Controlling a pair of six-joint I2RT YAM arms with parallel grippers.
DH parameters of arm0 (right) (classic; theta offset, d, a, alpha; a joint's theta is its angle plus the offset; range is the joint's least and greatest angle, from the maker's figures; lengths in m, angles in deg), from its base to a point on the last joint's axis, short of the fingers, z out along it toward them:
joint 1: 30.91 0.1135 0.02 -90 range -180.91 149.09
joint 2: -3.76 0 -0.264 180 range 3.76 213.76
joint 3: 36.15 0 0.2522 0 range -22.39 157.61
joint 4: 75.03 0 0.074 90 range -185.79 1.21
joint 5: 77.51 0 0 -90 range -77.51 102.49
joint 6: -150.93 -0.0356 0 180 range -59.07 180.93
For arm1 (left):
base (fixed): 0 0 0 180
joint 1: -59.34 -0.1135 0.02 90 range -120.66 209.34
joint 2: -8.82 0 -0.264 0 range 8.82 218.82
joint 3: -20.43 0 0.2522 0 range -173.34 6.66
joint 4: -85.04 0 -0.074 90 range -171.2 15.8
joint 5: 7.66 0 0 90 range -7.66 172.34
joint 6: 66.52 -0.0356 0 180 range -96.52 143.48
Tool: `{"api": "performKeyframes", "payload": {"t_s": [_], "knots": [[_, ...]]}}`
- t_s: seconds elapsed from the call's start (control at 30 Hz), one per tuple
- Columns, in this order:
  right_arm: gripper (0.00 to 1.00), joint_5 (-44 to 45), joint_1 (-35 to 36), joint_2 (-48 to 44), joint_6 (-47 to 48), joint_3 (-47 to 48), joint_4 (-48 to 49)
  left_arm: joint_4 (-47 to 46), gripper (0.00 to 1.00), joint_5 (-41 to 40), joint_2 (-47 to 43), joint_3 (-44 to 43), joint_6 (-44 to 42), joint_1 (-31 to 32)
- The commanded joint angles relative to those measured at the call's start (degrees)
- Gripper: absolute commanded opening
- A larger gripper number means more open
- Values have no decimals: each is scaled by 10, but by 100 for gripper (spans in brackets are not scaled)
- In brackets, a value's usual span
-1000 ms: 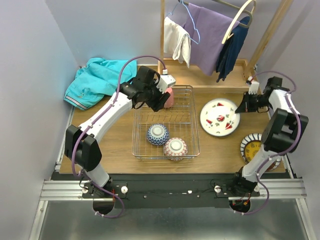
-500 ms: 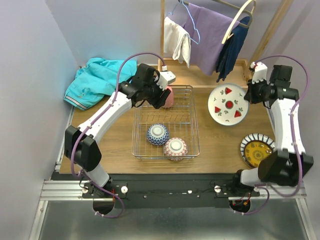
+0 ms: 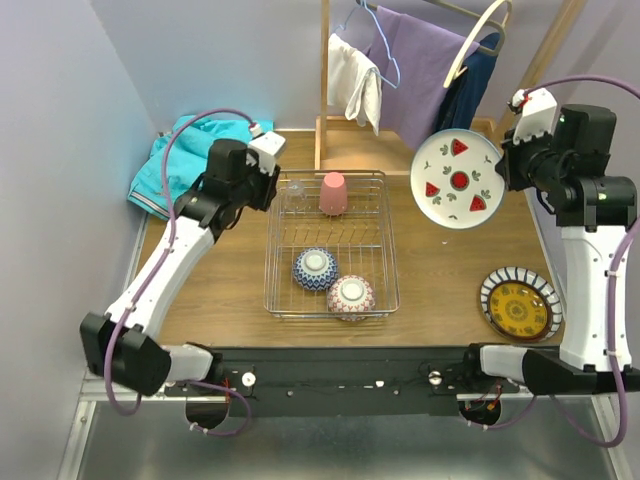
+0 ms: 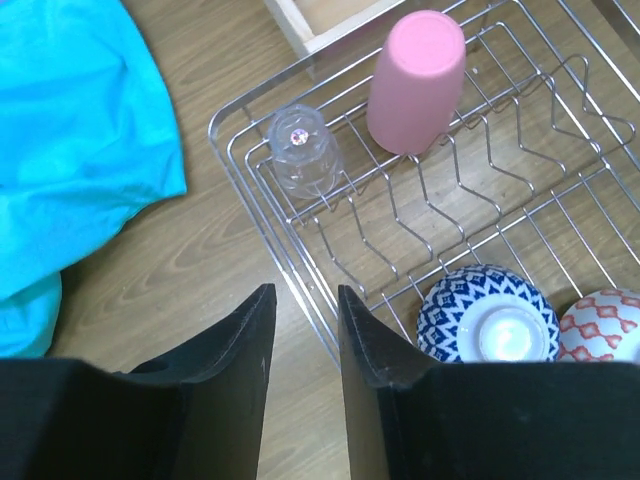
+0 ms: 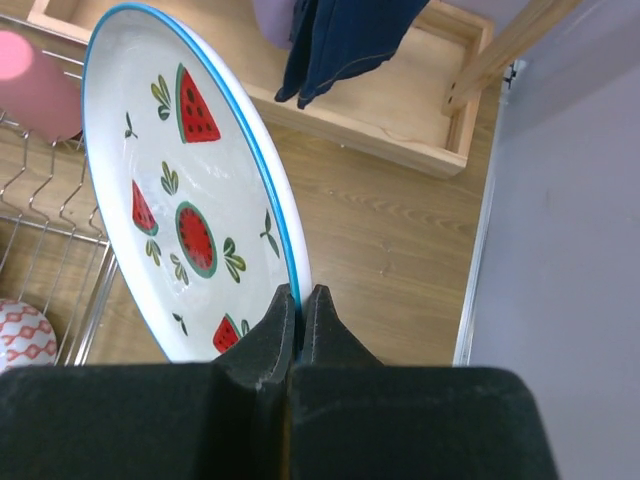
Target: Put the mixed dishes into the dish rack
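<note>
The wire dish rack (image 3: 392, 240) holds an upturned pink cup (image 3: 333, 193), a small clear glass (image 3: 296, 188), a blue-patterned bowl (image 3: 316, 268) and a pink-patterned bowl (image 3: 351, 296). My left gripper (image 4: 305, 292) hovers open and empty over the table just outside the rack's left rim (image 4: 250, 175), apart from the glass (image 4: 303, 150) and the cup (image 4: 415, 80). My right gripper (image 5: 300, 290) is shut on the rim of the white plate with red fruit motifs (image 5: 180, 200). It holds that plate (image 3: 457, 178) tilted in the air, right of the rack. A striped-rim yellow plate (image 3: 518, 303) lies near the front right.
A teal garment (image 3: 190, 160) is heaped at the back left, close to my left arm. A wooden clothes rack (image 3: 420, 60) with hanging clothes stands behind the dish rack, its wooden base (image 5: 390, 110) behind the lifted plate. Walls close in on both sides.
My left gripper has drawn back from the pink cup to the left, out of the rack, and its jaws have narrowed. My right arm has lifted the fruit plate off the table and tilted it up.
</note>
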Motion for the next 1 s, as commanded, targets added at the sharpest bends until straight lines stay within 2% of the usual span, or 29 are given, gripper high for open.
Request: {"api": "performKeyframes", "payload": {"t_s": [0.0,0.17,0.23,0.37,0.47,0.73,0.8,0.97], "knots": [[0,32,36,55,-25,124,-51,-22,39,2,-69,57,38,-17],[0,45,101,97,-10,155,-50,-18,39,6,-134,111,56,-18],[0,58,130,106,-17,132,-33,-15,40,9,-149,125,70,-30],[0,104,236,115,-35,96,-3,13,40,3,-154,130,94,-66],[0,136,277,120,-42,74,10,16,40,-16,-158,145,92,-69],[0,256,294,158,-122,127,22,0,41,7,-179,207,116,-83],[0,261,294,162,-131,137,20,1,42,12,-185,212,129,-98],[1,309,309,169,-175,109,29,5,42,15,-186,218,141,-115]]}}
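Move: The right hand holds the white watermelon plate by its rim; the rack's middle lies some 32 cm to its left, 4 cm ahead and 29 cm below. Also well below it, the pink cup is about 32 cm left and 15 cm ahead, the red-patterned bowl 27 cm left and 9 cm back, the blue bowl 37 cm left and 3 cm back. From the left hand the rack's middle is roughly 11 cm right, 1 cm back, 17 cm down. Right hand carries the pinched plate about 15 cm left, dipping, then slightly forward-right; left hand retreats from the rack. ##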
